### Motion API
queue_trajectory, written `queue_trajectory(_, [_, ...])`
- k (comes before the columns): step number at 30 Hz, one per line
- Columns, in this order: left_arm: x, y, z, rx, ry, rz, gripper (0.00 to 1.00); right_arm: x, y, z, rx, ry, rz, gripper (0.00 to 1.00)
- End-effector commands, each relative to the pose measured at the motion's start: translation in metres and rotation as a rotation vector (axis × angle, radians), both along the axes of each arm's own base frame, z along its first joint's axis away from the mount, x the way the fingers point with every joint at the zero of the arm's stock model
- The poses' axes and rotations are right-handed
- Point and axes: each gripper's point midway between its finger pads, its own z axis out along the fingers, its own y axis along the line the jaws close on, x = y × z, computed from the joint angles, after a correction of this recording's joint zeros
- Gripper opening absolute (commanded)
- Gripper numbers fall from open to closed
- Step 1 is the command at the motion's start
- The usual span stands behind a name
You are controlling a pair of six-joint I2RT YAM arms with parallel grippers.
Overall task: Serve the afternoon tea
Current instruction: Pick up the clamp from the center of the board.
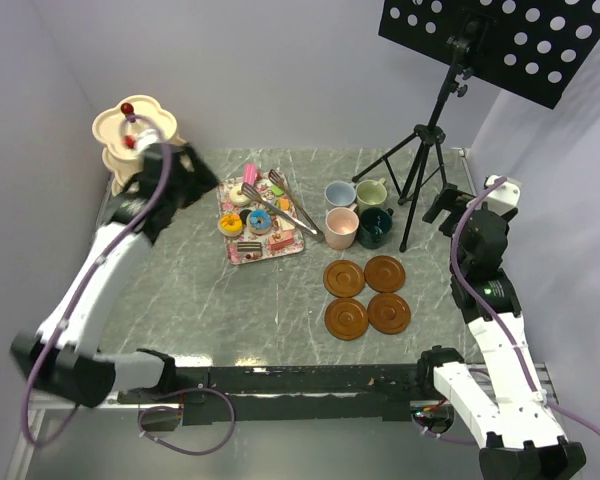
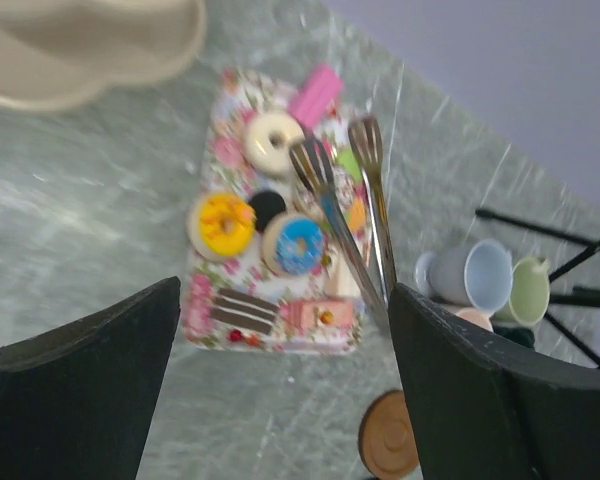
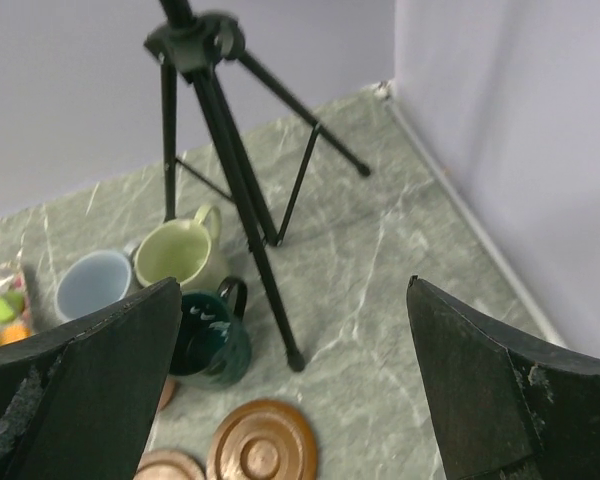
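Small toy cakes, among them a yellow donut and a blue donut, lie on a floral tray. The cream stand rises at the back left. Light blue, light green, pink and dark green mugs cluster right of the tray. Several brown saucers lie in front of them. My left gripper hangs open beside the stand, just left of the tray's far end. My right gripper is open and empty, right of the mugs.
Metal tongs rest across the tray's right side. A black tripod stands behind the mugs, one leg ending close to the dark green mug. White walls close the table at the left, back and right.
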Motion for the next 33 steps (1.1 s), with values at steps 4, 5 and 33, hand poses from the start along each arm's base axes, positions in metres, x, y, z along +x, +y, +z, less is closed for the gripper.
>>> queue_trajectory(4, [0.029, -0.096, -0.045, -0.065, 0.166, 0.04, 0.92, 0.001, 0.021, 0.002, 0.13, 0.006, 0.081, 1.0])
queue_trajectory(5, [0.033, -0.108, -0.055, -0.081, 0.188, 0.037, 0.92, 0.0, 0.024, -0.002, 0.142, 0.014, 0.093, 1.0])
queue_trajectory(33, [0.11, -0.181, -0.198, 0.005, 0.373, 0.164, 0.54, -0.006, 0.052, -0.01, 0.223, 0.019, 0.236, 1.0])
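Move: The clamp, two fork-ended arms meeting at the lower right of the board, has its middle about 9 cm ahead of the left hand, 18 cm to its right and 28 cm below. The blue donut lies 7 cm left of that middle and 3 cm nearer the base; the pink mug stands 12 cm right of it and 5 cm nearer, the light-blue mug 12 cm right and 2 cm farther. From the right hand, the clamp is roughly 15 cm ahead, 36 cm left and 30 cm down. Towards the clamp on the board the left hand swoops down about 20 cm, with nearly as much travel to its right, mostly early, and some forward. It tips its fingers some 20 degrees further down and narrows them from almost wide to about half open. The right hand, still wide open, drifts 5 cm left, sinking slightly and turning a little counter-clockwise. ##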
